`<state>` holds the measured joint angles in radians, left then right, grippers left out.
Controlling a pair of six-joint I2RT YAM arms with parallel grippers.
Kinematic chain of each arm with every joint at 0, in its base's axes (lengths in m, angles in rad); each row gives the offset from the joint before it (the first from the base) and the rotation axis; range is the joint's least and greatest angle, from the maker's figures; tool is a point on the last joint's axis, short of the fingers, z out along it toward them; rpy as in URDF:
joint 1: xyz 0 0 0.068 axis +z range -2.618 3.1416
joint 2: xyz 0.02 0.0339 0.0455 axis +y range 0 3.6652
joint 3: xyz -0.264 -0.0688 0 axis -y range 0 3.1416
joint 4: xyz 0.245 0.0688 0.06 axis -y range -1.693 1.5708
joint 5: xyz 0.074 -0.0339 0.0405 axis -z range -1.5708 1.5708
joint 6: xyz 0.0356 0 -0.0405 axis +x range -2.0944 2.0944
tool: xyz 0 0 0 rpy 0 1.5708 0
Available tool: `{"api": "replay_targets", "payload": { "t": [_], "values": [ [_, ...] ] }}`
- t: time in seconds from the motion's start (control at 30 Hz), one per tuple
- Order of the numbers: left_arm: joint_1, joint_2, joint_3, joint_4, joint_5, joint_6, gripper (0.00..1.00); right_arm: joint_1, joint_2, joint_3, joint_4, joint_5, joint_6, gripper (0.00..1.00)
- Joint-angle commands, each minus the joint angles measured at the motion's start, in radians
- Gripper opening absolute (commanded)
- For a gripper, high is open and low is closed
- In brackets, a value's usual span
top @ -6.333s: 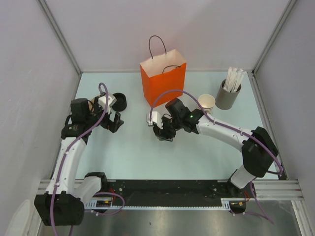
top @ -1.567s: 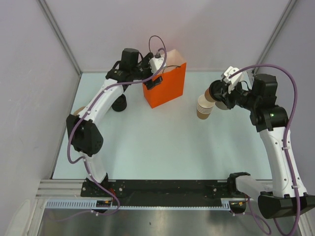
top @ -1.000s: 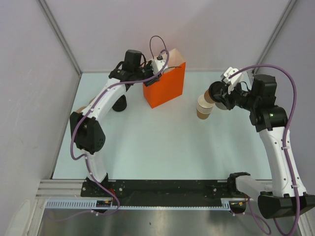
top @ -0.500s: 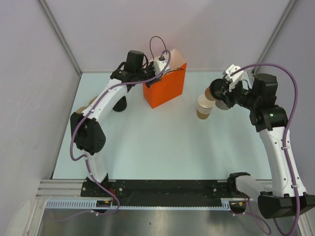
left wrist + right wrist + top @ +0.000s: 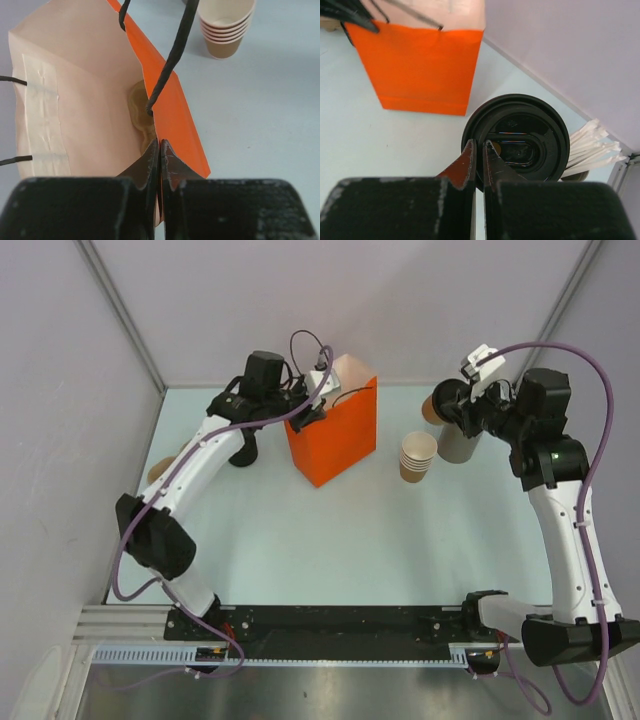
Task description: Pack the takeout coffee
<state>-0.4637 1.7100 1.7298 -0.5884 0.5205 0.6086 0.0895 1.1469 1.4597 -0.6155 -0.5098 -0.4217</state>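
Note:
The takeout coffee, a tan cup (image 5: 430, 408) capped with a black lid (image 5: 520, 137), hangs in the air at the back right. My right gripper (image 5: 478, 145) is shut on the lid's rim, and the cup body is hidden behind the lid in the right wrist view. The orange paper bag (image 5: 335, 435) stands tilted at the back centre with its mouth open. My left gripper (image 5: 159, 146) is shut on the top edge of the bag's orange wall, below a black cord handle (image 5: 172, 55). Seen from above, the left gripper (image 5: 307, 412) sits at the bag's left upper corner.
A stack of tan cups (image 5: 418, 456) stands on the table to the right of the bag, below the held cup. Behind it is a grey cylinder (image 5: 462, 443) with white sticks (image 5: 592, 145). Black lids (image 5: 243, 448) and a tan object (image 5: 158, 468) lie at the left.
The left gripper closed on the bag's edge and pulled it, tilting and shifting the bag. The right arm carried the lidded cup up and back, away from the cup stack.

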Motion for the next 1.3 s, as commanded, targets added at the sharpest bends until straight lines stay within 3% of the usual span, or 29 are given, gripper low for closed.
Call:
{"api": "replay_targets", "payload": {
  "t": [0.0,0.37,0.7,0.87,1.0,1.27],
  "values": [
    [-0.047,-0.142,-0.085,0.024,0.036,-0.035,0.06,0.001,0.03,0.108,0.0,0.033,0.041,0.0],
    [-0.17,-0.282,-0.246,-0.031,-0.056,-0.078,0.04,0.082,0.039,0.206,-0.041,0.089,0.047,0.0],
    [-0.257,-0.354,-0.299,-0.036,-0.163,-0.161,0.04,0.258,0.076,0.292,-0.108,0.194,0.092,0.0],
    [-0.289,-0.375,-0.299,-0.039,-0.185,-0.204,0.04,0.271,0.12,0.356,-0.128,0.151,0.162,0.0],
    [-0.317,-0.388,-0.306,-0.041,-0.217,-0.234,0.12,0.306,0.2,0.464,-0.199,0.113,0.185,0.0],
    [-0.329,-0.389,-0.334,-0.025,-0.244,-0.251,0.34,0.348,0.235,0.469,-0.196,0.019,0.241,0.0]
  ]
}}
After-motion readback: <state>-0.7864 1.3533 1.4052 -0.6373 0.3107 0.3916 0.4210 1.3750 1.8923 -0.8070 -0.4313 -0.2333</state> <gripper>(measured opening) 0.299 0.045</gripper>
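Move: The right hand still holds the lidded coffee cup by its lid; the bag's mouth lies about 26 cm to its left, 12 cm farther out and some 10 cm lower. The paper cups stand 10 cm ahead, 4 cm left and 31 cm below, the straw holder 14 cm ahead, 7 cm right and 30 cm below. The left hand already pinches the near rim, with the mouth's middle 6 cm ahead, 2 cm right, at its height. Back towards the robot, fast at first then easing, the left hand drags the bag by its pinched near wall about 15 cm, drifting slightly right, and near the end spreads its fingers partly around the rim. Meanwhile the right hand lifts the cup about 6 cm, then swings it some 11 cm left towards the bag, grip kept, wrist turning a little counter-clockwise. ##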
